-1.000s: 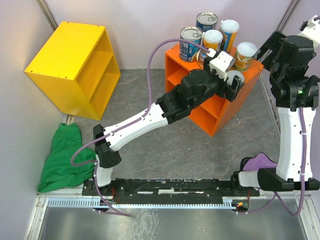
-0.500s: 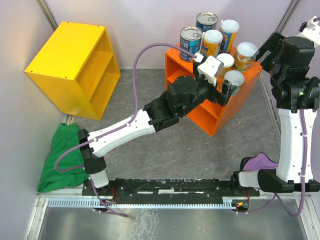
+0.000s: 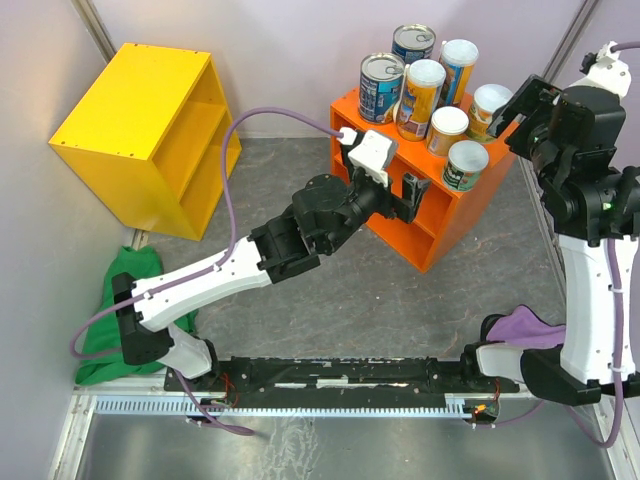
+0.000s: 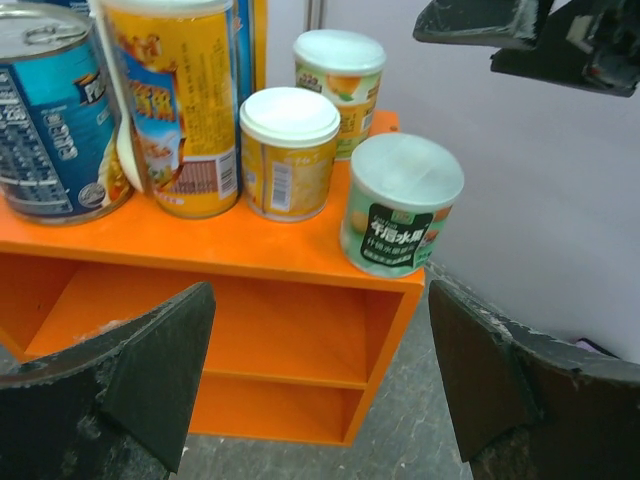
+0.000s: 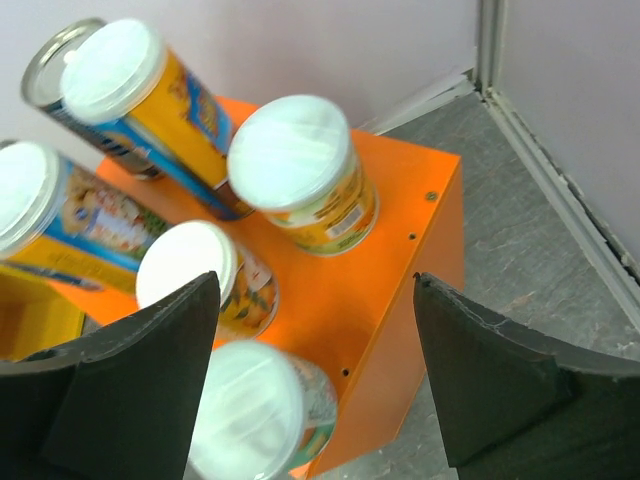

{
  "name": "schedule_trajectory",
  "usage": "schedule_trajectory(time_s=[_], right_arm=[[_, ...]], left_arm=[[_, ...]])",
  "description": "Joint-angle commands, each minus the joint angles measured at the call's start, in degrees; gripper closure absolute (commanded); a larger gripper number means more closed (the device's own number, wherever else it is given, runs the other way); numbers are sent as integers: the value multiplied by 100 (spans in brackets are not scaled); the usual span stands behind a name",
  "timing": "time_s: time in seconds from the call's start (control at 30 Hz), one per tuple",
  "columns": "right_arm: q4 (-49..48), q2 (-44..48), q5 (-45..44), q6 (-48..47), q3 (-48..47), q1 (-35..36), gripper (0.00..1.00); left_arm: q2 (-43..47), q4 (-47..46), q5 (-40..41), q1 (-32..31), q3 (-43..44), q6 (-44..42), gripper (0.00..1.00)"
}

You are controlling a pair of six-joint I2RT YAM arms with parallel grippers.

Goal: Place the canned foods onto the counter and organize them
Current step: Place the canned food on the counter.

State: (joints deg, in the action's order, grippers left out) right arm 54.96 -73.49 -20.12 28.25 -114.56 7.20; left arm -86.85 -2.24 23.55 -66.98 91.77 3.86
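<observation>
The orange counter (image 3: 440, 215) carries several canned foods on its top. Two blue tins (image 3: 381, 87) and two tall cans (image 3: 421, 98) stand at the back, with two short pale-lidded cans (image 3: 447, 128) further right. A green-labelled can (image 3: 465, 165) (image 4: 400, 205) stands upright at the front corner. My left gripper (image 3: 410, 193) (image 4: 320, 380) hangs open and empty before the counter's (image 4: 300, 250) shelf opening, apart from the cans. My right gripper (image 3: 522, 103) (image 5: 315, 380) is open above the counter's (image 5: 400, 230) right end, with the green-labelled can (image 5: 260, 420) under its left finger and nothing held.
A yellow cabinet (image 3: 150, 130) lies at the back left. A green cloth (image 3: 130, 310) sits by the left arm's base and a purple cloth (image 3: 520, 325) by the right arm's base. Walls close in on both sides and behind the counter.
My left gripper has moved away from the green-labelled can on the counter's front corner and drawn back left and down. The right gripper has shifted slightly and narrowed a little.
</observation>
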Motion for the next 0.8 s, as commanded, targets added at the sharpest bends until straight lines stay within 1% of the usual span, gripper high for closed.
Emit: schedule_trajectory(time_s=[0.0,0.1,0.23,0.4,0.5,0.77], right_arm=[[103,269,-23,-10,-72,402,15],[278,335,-30,-14,-157,593,15],[613,341,306,-10,-327,724,15],[953,454,484,-77,-365,831,16],[1200,461,751,-101,-397,843,16],[1372,755,1078,-179,49,914,18]], left_arm=[[480,-466,296,-29,-364,149,7],[662,-519,359,-26,-638,208,7],[844,-578,401,-24,-924,272,7],[1013,-610,477,-26,-1122,301,7],[1093,-635,485,-21,-1216,325,7],[1226,-637,519,-23,-1355,356,7]])
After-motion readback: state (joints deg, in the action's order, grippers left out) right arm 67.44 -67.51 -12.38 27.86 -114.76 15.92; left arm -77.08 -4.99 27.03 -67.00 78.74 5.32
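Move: The green-labelled can on the counter's front corner lies about 5 cm left of the right hand, a couple of centimetres back and some 8 cm below. The small yellow can stands roughly 3 cm to its left and 7 cm farther out, the peach can about 5 cm to its right and 11 cm farther out, all at the same height. From the left hand, the green can is about 4 cm ahead, 11 cm right and 1 cm below. Back and to the left, by some 8 cm in all, the right hand swings round the counter's corner to bring its open fingers in front of the green can, turning about 15 degrees counter-clockwise while it dips slightly, fingertips tipping down. The left hand, empty and wide open, keeps withdrawing from that can, about 4 cm left and 2 cm down. ##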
